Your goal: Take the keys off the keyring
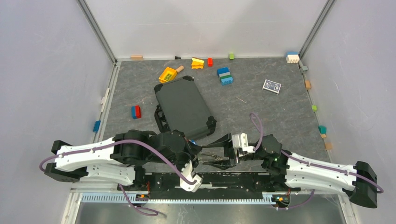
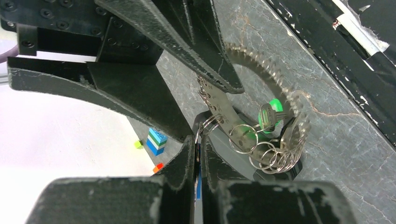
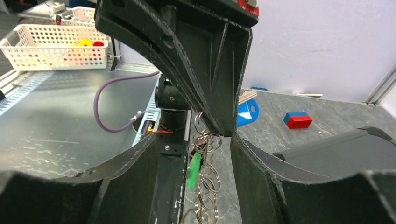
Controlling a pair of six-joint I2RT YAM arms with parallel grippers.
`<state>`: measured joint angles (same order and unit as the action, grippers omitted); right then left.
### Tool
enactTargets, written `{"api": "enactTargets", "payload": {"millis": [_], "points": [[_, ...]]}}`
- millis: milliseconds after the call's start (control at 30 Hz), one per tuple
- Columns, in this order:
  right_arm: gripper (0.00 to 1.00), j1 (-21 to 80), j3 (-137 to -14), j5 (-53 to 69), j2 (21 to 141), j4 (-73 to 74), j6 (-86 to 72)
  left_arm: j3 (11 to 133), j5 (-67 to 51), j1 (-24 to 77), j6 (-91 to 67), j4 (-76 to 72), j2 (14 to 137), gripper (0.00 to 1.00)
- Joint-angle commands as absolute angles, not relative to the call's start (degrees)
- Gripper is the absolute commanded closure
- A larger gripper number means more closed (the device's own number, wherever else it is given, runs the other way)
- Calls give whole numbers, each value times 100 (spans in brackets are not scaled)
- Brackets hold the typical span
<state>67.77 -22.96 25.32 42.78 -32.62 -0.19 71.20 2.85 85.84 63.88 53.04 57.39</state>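
Observation:
The keyring (image 2: 299,112), a large thin ring crowded with greyish keys (image 1: 210,157) like gear teeth, hangs high over the table's near edge between both arms. Its green tag (image 2: 271,106) and several small split rings (image 2: 271,158) dangle with it. My left gripper (image 2: 198,144) is shut on the blue-headed key (image 3: 246,114), and a small ring comes out of its tips. My right gripper (image 3: 194,140) is open, one finger on each side of the green tag (image 3: 194,170) and the hanging rings (image 3: 208,191), touching neither. In the top view the two grippers, left (image 1: 198,156) and right (image 1: 215,153), meet tip to tip.
A black case (image 1: 184,107) lies just behind the grippers. Toy bricks are scattered further back: a blue-green stack (image 1: 225,76), a yellow piece (image 1: 167,74), a red-blue brick (image 1: 136,111). A small card (image 1: 272,86) lies at right. The black base rail (image 1: 219,179) runs under the keys.

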Motion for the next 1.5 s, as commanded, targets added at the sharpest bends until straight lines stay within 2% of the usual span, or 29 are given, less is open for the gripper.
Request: {"api": "enactTargets", "payload": {"millis": [0,500,833,1067,1467], "points": [[38,6768,-2330,2385,4340,-3792,-651,7392,470,8575,6843,5160,5754,98],[47,6767,-2235,2342,4763,-4117,-1340,7498,699,8577,7265,5170,5813,98],[56,6768,-2127,2454,5048,-4575,-1511,7515,660,8573,7275,5168,5820,98],[67,6763,-2044,2397,5082,-4700,-1525,7526,667,8578,7271,5168,5802,98],[76,6768,-1926,2100,4970,-4779,-1440,7515,669,8576,7203,5166,5799,98]]}}
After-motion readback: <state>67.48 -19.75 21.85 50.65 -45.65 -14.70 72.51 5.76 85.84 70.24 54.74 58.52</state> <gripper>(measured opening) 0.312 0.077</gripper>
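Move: The right hand points left with its fingers open astride the hanging keyring; the ring's middle is about 5 cm below that hand point, 1 cm to its left and level with it fore and aft. From there the blue key sits about 4 cm ahead, 5 cm left and 1 cm higher, and the green key 7 cm down, 2 cm left and 1 cm back. From the left hand, the ring's middle lies 4 cm right and 5 cm below. The right hand eases about 1.5 cm to the left and as far down, with a little forward, further over the upper edge of the keyring, rolling some 15 degrees about its pointing direction so its forward side dips. Meanwhile its fingers close from over half open to about a third and pinch the ring's upper part with its small split rings, while the left hand keeps its grip on a small ring above, shifting forward about 1 cm and tilting slightly before holding still. ##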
